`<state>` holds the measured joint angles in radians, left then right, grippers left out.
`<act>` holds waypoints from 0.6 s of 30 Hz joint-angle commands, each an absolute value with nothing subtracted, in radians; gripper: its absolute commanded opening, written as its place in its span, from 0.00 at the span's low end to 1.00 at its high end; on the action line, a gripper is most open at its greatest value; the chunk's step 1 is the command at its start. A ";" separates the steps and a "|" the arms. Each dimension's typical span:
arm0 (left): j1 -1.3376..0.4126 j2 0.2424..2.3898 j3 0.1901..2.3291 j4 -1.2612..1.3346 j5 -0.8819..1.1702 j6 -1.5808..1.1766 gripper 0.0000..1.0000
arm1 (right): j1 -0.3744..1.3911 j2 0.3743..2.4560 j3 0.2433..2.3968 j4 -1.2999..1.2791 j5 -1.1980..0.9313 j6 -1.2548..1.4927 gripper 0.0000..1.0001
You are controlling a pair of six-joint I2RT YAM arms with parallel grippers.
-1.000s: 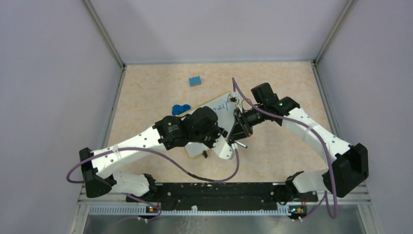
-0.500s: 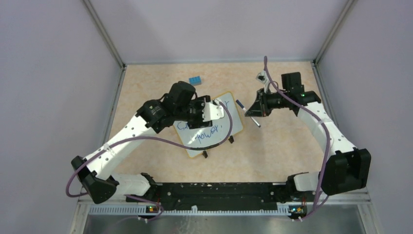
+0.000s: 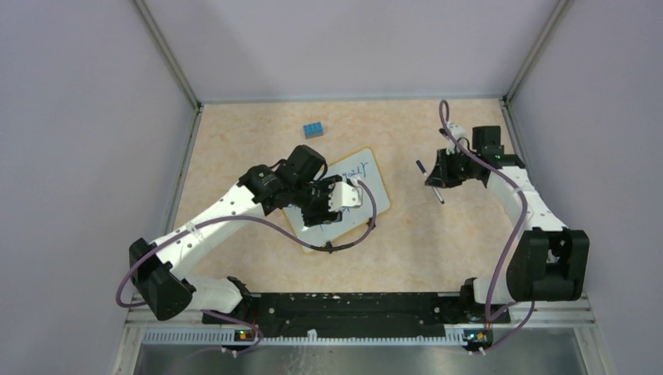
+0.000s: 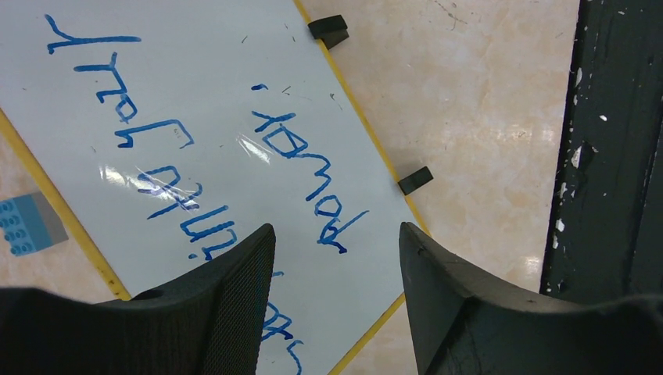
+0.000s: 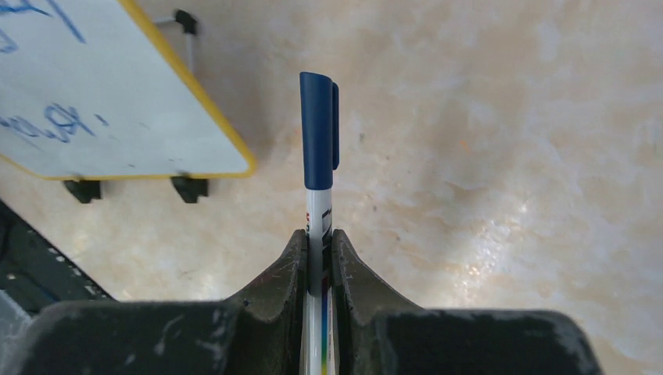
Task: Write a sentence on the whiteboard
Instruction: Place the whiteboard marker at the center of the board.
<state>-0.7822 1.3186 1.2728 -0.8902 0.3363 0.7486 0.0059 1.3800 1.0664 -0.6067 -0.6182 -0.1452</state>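
The whiteboard (image 3: 370, 178) stands propped at a tilt on the table, yellow-rimmed, with two black clip feet (image 4: 414, 180) on its near edge. The sentence (image 4: 168, 183) runs across it in blue in two lines, and part of it shows in the top view (image 3: 356, 170). My left gripper (image 4: 336, 250) hovers open over the board's near corner with nothing between its fingers; in the top view my left gripper (image 3: 322, 212) covers the board's left half. My right gripper (image 5: 319, 254) is shut on a white marker with a blue cap (image 5: 318, 133), right of the board (image 5: 102, 94) and above bare table (image 3: 435, 178).
A small blue toy brick (image 3: 313, 130) lies behind the board and shows beside its rim in the left wrist view (image 4: 27, 223). The black base rail (image 4: 610, 156) runs along the near edge. Grey walls close in the table on three sides.
My left gripper has opened wider and stayed over the board. My right gripper has carried the marker rightward, off the board and toward the right side of the table.
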 commanded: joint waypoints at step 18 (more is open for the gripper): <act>-0.488 1.191 1.179 -0.582 0.498 0.405 0.65 | 0.004 1.490 0.793 -0.356 -0.210 -0.151 0.01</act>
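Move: The right hand, holding the capped marker, hangs about 14 cm above the bare table; the spot it goes for lies some 6 cm to its right and 2 cm back. The whiteboard's middle is about 25 cm to its left, 1 cm nearer the base. From the left hand that table spot is roughly 36 cm right, 9 ahead and 19 below; the whiteboard's middle is 11 ahead, 5 right and 17 below, the blue toy car 18 ahead and 9 left, the blue brick 32 ahead and 2 left. Still pinching the capped marker, the right hand sinks about 12 cm towards the bare table right of the whiteboard, drifting some 6 cm right and tipping its fingers more steeply down; the descent levels off at the end. The empty left hand, fingers staying open, goes some 5 cm forward over the whiteboard's left half while rising and edging left, turning counter-clockwise. ##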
